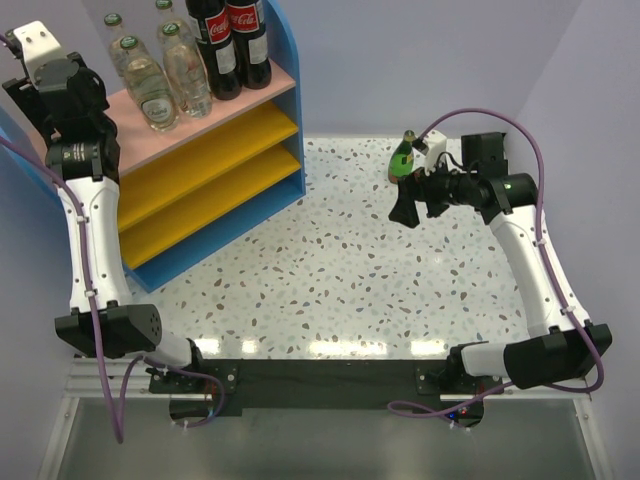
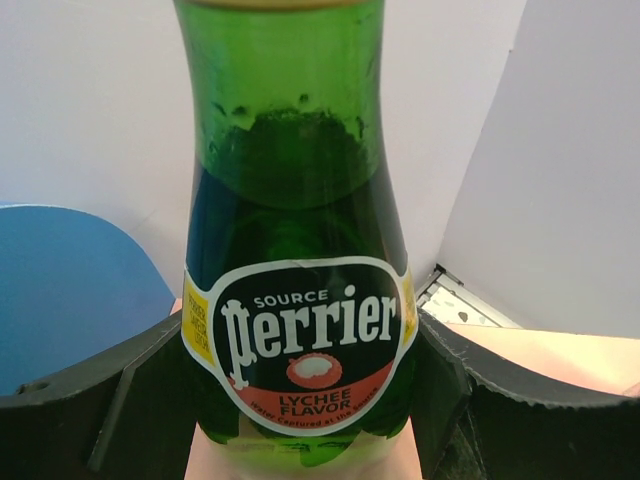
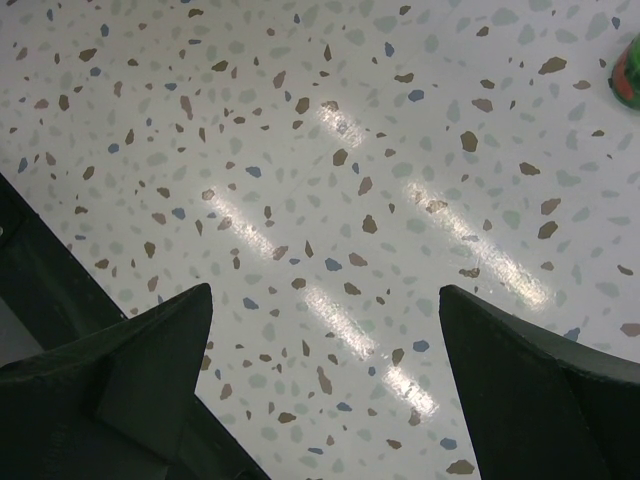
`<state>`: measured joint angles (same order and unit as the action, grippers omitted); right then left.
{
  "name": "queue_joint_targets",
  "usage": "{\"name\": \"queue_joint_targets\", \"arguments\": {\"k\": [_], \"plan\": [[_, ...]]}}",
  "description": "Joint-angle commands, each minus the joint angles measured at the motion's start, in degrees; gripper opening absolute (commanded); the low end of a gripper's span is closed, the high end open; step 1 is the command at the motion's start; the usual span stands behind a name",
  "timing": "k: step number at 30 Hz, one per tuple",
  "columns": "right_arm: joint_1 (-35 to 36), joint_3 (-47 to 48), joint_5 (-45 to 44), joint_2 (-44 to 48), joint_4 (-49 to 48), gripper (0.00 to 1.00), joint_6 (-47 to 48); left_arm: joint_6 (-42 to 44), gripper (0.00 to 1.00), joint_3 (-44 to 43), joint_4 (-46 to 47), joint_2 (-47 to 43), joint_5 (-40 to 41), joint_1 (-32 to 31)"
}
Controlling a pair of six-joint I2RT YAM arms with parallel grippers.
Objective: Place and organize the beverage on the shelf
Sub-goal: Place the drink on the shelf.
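In the left wrist view a green glass Perrier bottle stands upright on the pink top board of the shelf. My left gripper is shut on it, one finger pressed to each side. In the top view this gripper and its bottle are hidden behind the left wrist. Two cola bottles and four clear green-capped bottles stand on the shelf's pink board. A second green bottle stands on the table. My right gripper hovers open just in front of it, holding nothing.
The shelf's two yellow lower boards sit between blue side panels. A blue side panel rises left of the held bottle. The speckled table stretches between shelf and right arm. Walls close in behind.
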<state>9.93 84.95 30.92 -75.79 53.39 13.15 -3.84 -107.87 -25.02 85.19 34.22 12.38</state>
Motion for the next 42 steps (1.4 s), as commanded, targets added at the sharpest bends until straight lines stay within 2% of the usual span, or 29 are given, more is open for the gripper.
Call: {"name": "queue_joint_targets", "arguments": {"k": [1,7,18,28,33,36,39,42], "plan": [[-0.27,1.71,-0.24,0.20,0.67,0.99,0.83,-0.91,0.63,-1.02,7.44,-3.71,-0.64,0.71],[-0.35,1.63,0.02,0.38,0.67,0.99,0.83,-0.91,0.85,-1.99,7.00,-3.80,-1.35,0.71],[-0.44,1.80,0.46,0.82,0.84,0.99,0.92,-2.14,1.00,-7.08,4.54,-4.50,-4.76,0.71],[-0.35,2.68,1.07,1.17,1.10,0.99,2.76,-5.13,1.00,-17.18,1.99,-5.73,-12.94,0.63],[-0.35,4.17,0.82,0.82,1.55,0.99,4.87,-6.44,1.00,-18.34,1.11,-8.89,-19.00,0.62],[-0.35,5.84,-1.81,0.21,0.93,0.99,5.40,-7.24,1.00,-16.15,0.49,-12.23,-26.90,0.54],[-0.44,7.33,-5.67,-1.11,-0.47,0.99,4.43,-8.20,1.00,-8.43,1.90,-17.41,-37.00,-0.07],[-0.44,7.78,-10.94,-2.61,-3.02,0.99,1.19,-8.82,1.00,0.19,2.51,-23.12,-43.69,-1.31]]}}
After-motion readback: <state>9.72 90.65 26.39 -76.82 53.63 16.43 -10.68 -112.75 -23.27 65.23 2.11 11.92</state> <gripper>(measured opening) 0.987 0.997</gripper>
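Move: The drink, a green bottle, stands on the shelf top still between the left fingers, its middle some 3 cm above the hand point. The nearest clear bottle stands about 13 cm to the right and level in depth; a second is 10 cm right and 6 cm farther out, a third 18 cm right and 2 cm farther out. From the right hand the green bottle is roughly 60 cm left, 12 cm ahead and 20 cm higher. Left fingers open off the green bottle; hand rises 16 cm, backing away and swinging right; right hand lifts slightly. ##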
